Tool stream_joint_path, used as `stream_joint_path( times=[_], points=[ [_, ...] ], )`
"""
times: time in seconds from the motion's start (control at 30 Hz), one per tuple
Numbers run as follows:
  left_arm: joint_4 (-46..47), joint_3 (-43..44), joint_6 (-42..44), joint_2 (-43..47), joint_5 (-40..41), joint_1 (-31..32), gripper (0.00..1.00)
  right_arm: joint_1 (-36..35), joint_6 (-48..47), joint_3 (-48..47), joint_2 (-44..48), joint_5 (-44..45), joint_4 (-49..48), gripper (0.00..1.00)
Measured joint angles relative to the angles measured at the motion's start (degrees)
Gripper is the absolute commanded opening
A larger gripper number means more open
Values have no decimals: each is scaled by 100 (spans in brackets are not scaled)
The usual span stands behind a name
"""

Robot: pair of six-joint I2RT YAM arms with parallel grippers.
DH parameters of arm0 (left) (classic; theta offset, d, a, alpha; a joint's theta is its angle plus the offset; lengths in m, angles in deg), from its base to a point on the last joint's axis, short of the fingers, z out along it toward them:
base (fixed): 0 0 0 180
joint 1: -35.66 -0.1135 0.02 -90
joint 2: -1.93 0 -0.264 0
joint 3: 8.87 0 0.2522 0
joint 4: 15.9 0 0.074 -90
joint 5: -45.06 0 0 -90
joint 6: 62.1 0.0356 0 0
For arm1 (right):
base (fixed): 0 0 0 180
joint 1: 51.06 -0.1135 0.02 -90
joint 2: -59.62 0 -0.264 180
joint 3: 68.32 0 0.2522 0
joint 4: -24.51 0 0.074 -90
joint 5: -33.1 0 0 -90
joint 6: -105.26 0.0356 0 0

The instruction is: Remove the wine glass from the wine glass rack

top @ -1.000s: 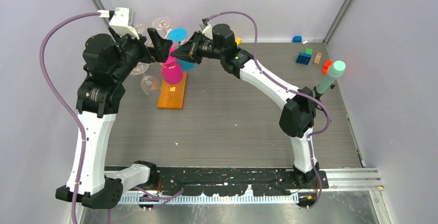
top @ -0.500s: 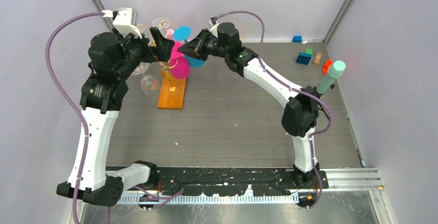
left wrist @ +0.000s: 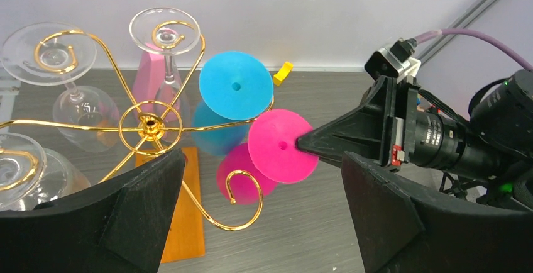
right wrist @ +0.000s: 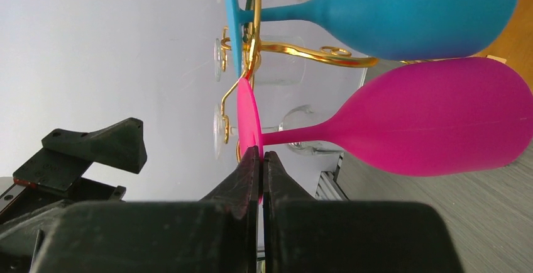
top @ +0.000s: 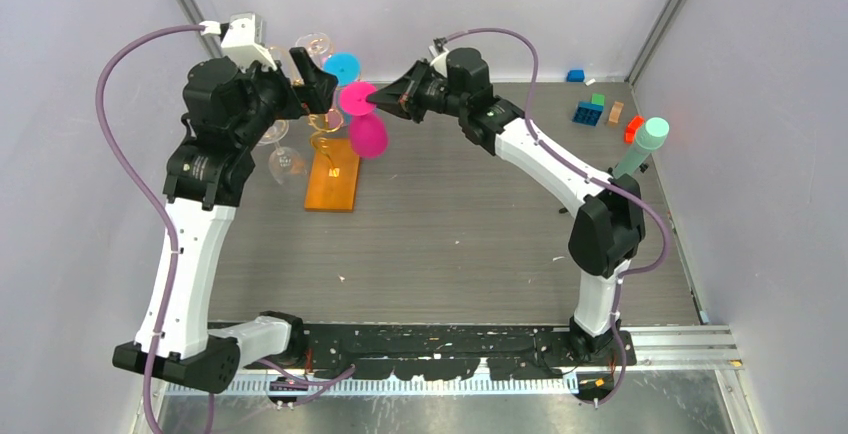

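Observation:
The wine glass rack has curly gold wire arms [left wrist: 151, 122] on an orange base [top: 334, 176]. My right gripper [top: 378, 99] is shut on the flat foot [right wrist: 248, 122] of a pink wine glass [top: 368, 136], which hangs bowl-down just right of the rack. Its foot [left wrist: 281, 146] sits beside an empty gold loop [left wrist: 242, 197], apart from it. A blue wine glass [left wrist: 236, 84] still hangs from the rack. My left gripper [left wrist: 261, 156] hovers above the rack's right side, open and holding nothing.
Clear wine glasses [left wrist: 47, 50] hang on the rack's left and back arms. A small yellow block [left wrist: 283, 72] lies behind the rack. Coloured blocks [top: 588, 112] sit at the back right. A mint-green cylinder [top: 640, 149] stands near the right wall.
My right gripper has drawn the pink glass to the right, out of the rack's loop. The left arm has shifted slightly right and stayed open.

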Motion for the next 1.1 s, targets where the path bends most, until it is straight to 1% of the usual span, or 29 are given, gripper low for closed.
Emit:
stream_joint_path(
  times=[0.17,0.3,0.43,0.53,0.77,0.87,0.97,1.1],
  points=[
    [-7,-7,-286,-70,13,0,98,68,17,450,302,-66,-28,0],
    [96,-157,-588,-66,-216,0,99,105,-15,850,656,-101,2,0],
    [413,-505,-1051,-66,-651,0,88,146,-254,1123,1082,-66,35,0],
    [686,-704,-1510,-133,-1032,0,82,164,-621,1167,1469,61,116,0],
    [1432,-835,-2793,-634,-1963,0,71,166,-1261,1191,2164,435,149,0],
    [1867,-931,-3416,-809,-2341,0,63,184,-1414,1191,2238,581,208,0],
    [2238,-957,-3965,-946,-2660,0,58,192,-1475,1191,2232,649,269,0],
    [2640,-960,-4544,-1051,-2951,0,46,192,-1488,1189,2229,669,299,0]
  ],
)
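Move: The pink glass's foot, already pinched at its rim by the right hand, lies about 8 cm ahead of the left hand, 6 cm to its right and 9 cm below; from the right hand's tips the foot's middle is about 1 cm ahead and 3 cm left, level. The blue glass's foot stands some 6 cm ahead of the pink one and 3 cm left of it; the empty hook is about 4 cm back and 4 cm left of it. The pink glass, kept pinched by the foot in the shut right hand, is drawn right and back, then raised about 8 cm as that hand tips up some 20 degrees. The left hand swings about 11 cm right to meet it, dipping slightly before rising, rolling its left side down, turning clockwise and half closing its fingers around the foot; a touch can't be made out. ##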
